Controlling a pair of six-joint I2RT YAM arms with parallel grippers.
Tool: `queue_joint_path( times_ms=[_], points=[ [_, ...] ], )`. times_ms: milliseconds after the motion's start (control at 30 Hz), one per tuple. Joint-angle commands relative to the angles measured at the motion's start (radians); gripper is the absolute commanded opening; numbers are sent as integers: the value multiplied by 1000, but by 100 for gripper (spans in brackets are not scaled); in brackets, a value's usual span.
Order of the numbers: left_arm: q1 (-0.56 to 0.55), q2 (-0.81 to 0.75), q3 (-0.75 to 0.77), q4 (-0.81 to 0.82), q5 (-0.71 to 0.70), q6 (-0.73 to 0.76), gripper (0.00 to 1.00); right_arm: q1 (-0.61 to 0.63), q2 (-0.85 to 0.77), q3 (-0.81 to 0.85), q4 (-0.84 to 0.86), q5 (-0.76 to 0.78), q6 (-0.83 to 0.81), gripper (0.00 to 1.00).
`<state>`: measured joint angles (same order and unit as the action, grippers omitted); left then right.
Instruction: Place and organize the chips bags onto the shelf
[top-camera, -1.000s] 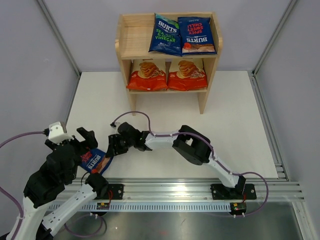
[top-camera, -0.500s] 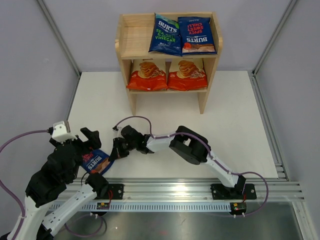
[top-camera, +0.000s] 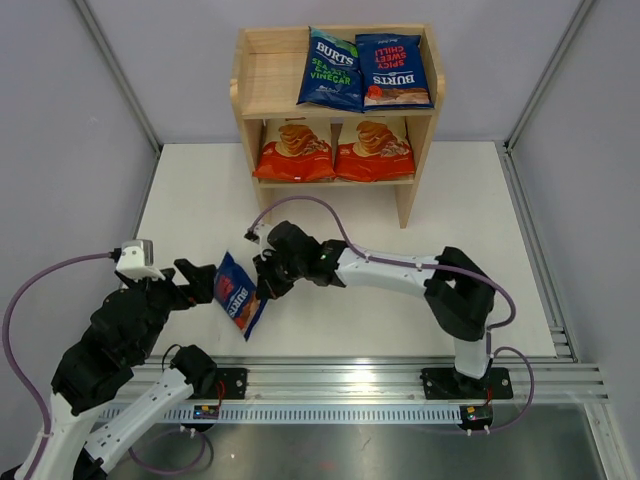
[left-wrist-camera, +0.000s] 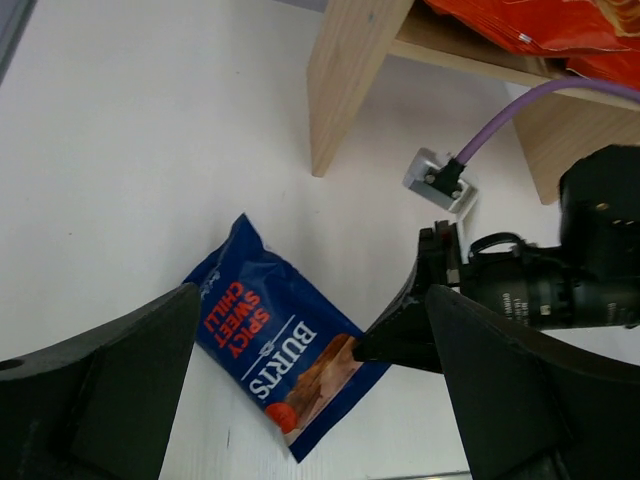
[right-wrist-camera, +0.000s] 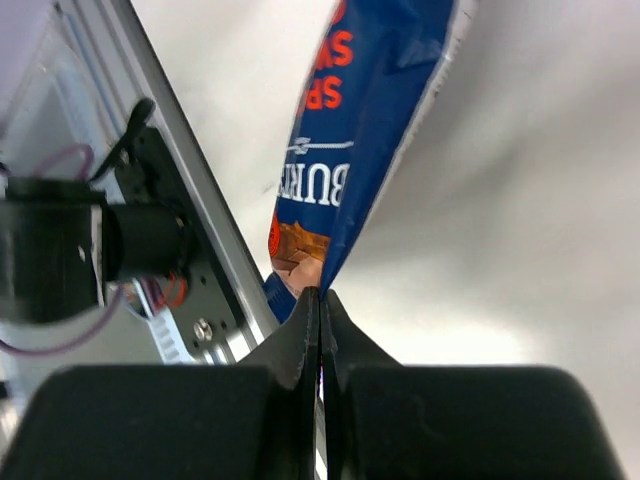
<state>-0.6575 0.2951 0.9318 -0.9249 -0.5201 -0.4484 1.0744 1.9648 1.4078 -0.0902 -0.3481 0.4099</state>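
A small dark blue Burts bag (top-camera: 237, 296) with red lettering hangs tilted above the white table, just off my left gripper (top-camera: 193, 287). My right gripper (top-camera: 262, 290) is shut on its right edge; the right wrist view shows the bag (right-wrist-camera: 345, 150) pinched between the closed fingertips (right-wrist-camera: 320, 295). In the left wrist view the bag (left-wrist-camera: 270, 345) lies beyond my wide-open left gripper (left-wrist-camera: 312, 295), untouched. The wooden shelf (top-camera: 268, 70) carries two Burts bags (top-camera: 330, 68) (top-camera: 393, 70) on top and two orange Cassava bags (top-camera: 295, 148) (top-camera: 374, 148) below.
An aluminium rail (top-camera: 380, 385) runs along the near table edge, close under the held bag. A purple cable (top-camera: 300, 205) loops over the right arm. The shelf's left leg (left-wrist-camera: 350, 80) stands ahead of the left gripper. Grey walls enclose the table.
The right gripper closed on the bag's edge and pulled it up and to the right, off the table. The right arm drew back; the left stayed open.
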Motion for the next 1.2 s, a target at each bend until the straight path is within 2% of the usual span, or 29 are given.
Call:
queue_joint_path(
  times_ms=[0, 133, 233, 433, 567, 733, 767, 867, 1000, 1100, 1167],
  points=[
    [1, 19, 15, 75, 107, 39, 99, -1, -136, 42, -314, 133, -198, 0],
    [1, 27, 9, 116, 215, 48, 99, -2, -243, 75, -530, 250, -272, 0],
    [1, 53, -13, 158, 325, 65, 99, -1, -328, 86, -646, 268, -316, 0],
    [1, 127, -93, 323, 708, 97, 99, -1, -523, 100, -818, 268, -352, 0],
    [1, 139, -201, 545, 859, 45, 99, -1, -639, 121, -907, 238, -355, 0],
    [1, 200, -319, 838, 1045, 20, 99, 28, -698, 172, -1055, 132, -393, 0],
    [1, 226, -344, 985, 1058, 20, 99, 36, -704, 177, -1072, 127, -395, 0],
    [1, 281, -439, 1270, 1156, -27, 99, 44, -731, 191, -1111, 86, -404, 0],
    [1, 421, -450, 1350, 1256, -7, 99, 73, -765, 214, -1152, 28, -404, 0],
    [1, 453, -468, 1365, 1308, 22, 99, 85, -796, 237, -1169, -76, -459, 0],
    [1, 446, -524, 1455, 1333, -4, 99, 84, -819, 246, -1169, -126, -474, 0]
  ],
)
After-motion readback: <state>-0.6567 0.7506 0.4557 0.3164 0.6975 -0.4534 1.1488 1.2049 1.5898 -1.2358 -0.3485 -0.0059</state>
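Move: The last blue Burts chips bag is already pinched in the right hand's shut fingers by its right-hand edge, its middle about 6 cm to that hand's left and 5 cm lower. From the open left hand, the bag's middle is some 7 cm to the right, 3 cm ahead and about 23 cm below. The foot of the shelf's front left leg stands roughly 20 cm straight ahead of the right hand and 9 cm below. Rightward together: the right hand keeps its pinch and lifts the bag up and to the right, about 24 cm across and 19 up, then draws it back towards the base while turning a little counter-clockwise. The left hand follows some 24 cm to the right, sinking slightly, and swings clockwise about 70 degrees so its open fingers face the bag's free end. ##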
